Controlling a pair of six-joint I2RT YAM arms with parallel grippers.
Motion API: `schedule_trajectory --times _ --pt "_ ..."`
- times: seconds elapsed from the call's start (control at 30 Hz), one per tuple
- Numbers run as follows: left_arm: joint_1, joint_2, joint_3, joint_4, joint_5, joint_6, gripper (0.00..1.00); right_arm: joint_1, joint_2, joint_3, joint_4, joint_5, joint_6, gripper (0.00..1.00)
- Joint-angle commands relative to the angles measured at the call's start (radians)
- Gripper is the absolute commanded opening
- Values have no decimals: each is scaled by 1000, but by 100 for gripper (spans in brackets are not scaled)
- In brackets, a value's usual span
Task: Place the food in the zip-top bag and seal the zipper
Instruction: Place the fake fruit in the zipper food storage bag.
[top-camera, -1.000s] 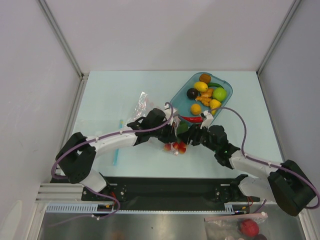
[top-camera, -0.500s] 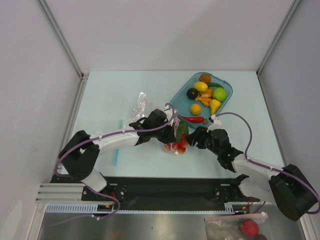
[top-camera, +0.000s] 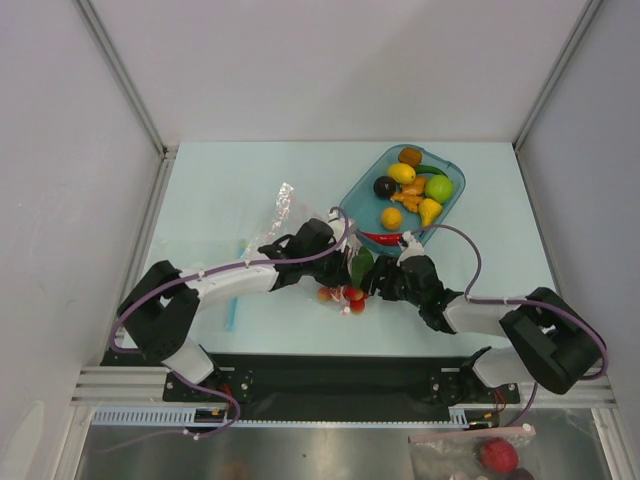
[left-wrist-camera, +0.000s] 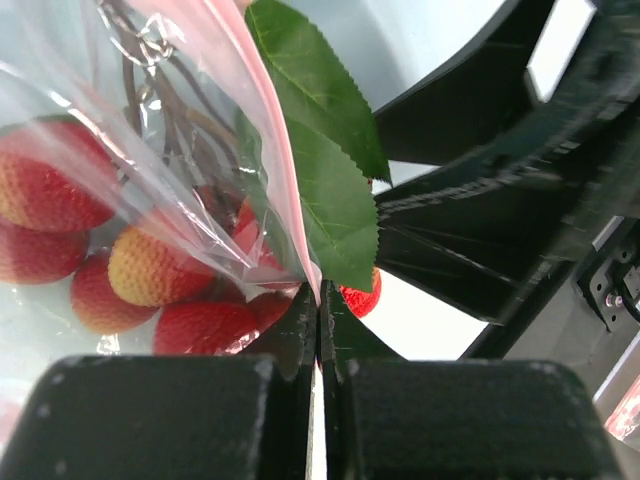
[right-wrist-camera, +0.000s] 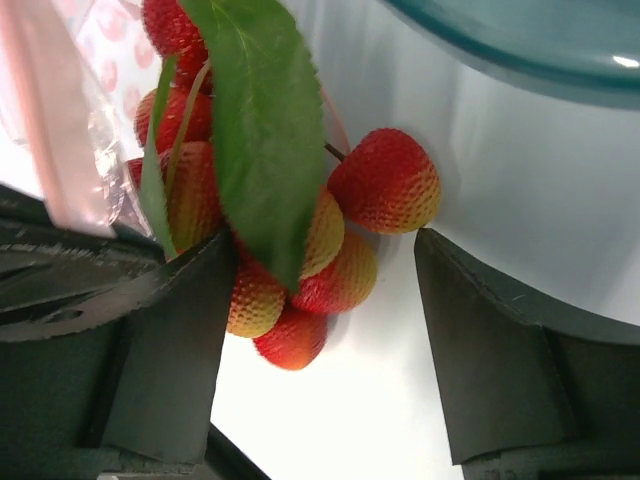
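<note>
My left gripper (left-wrist-camera: 320, 322) is shut on the pink zipper (left-wrist-camera: 283, 170) at the mouth of the clear zip-top bag (top-camera: 284, 213). A cluster of red balls with green leaves (right-wrist-camera: 300, 265) is the food at the bag's mouth; in the left wrist view most of it shows through the plastic (left-wrist-camera: 150, 290). My right gripper (right-wrist-camera: 320, 350) is open around the cluster's lower end, its left finger (right-wrist-camera: 165, 350) against the fruit and its right finger apart from it. From above, the left gripper (top-camera: 337, 262) and the right gripper (top-camera: 370, 284) meet by the cluster (top-camera: 345, 295). More food lies in the teal tray (top-camera: 356, 189).
The tray holds a lemon (top-camera: 402, 173), a dark plum (top-camera: 384, 187), a green fruit (top-camera: 438, 188) and a red chilli (top-camera: 383, 238). A light-blue stick (top-camera: 232, 312) lies under the left arm. Another bag with a red ball (top-camera: 497, 454) sits off the table, bottom right.
My right gripper has opened wider and come down around the red cluster. The left gripper has stayed shut on the zipper.
</note>
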Motion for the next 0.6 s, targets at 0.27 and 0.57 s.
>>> schedule_trajectory --times 0.27,0.57 --pt "2 9 24 25 15 12 0 18 112 64 36 -24 6 68" --pt "2 32 30 17 12 7 0 23 144 78 61 -50 6 46"
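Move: The loose end of the red fruit bunch lies about 4 cm to the right hand's left, level with it and some 2 cm lower. The bunch's leaf hangs some 2 cm ahead and 3 cm left, and the pink bag lip is 2 cm ahead, 6 cm left and 2 cm higher. The red pepper lies about 8 cm ahead and 2 cm right. From the left hand, shut on the lip, that loose end is 5 cm below, 1 cm right and 1 cm back. Left and down, about 2 cm each way, the right hand works in towards the loose end of the red fruit bunch beside the bag mouth, its wide-open fingers closing to roughly half as they come around the lowest fruits. The left hand keeps its pinch on the bag lip and sinks about 1 cm near the end. ##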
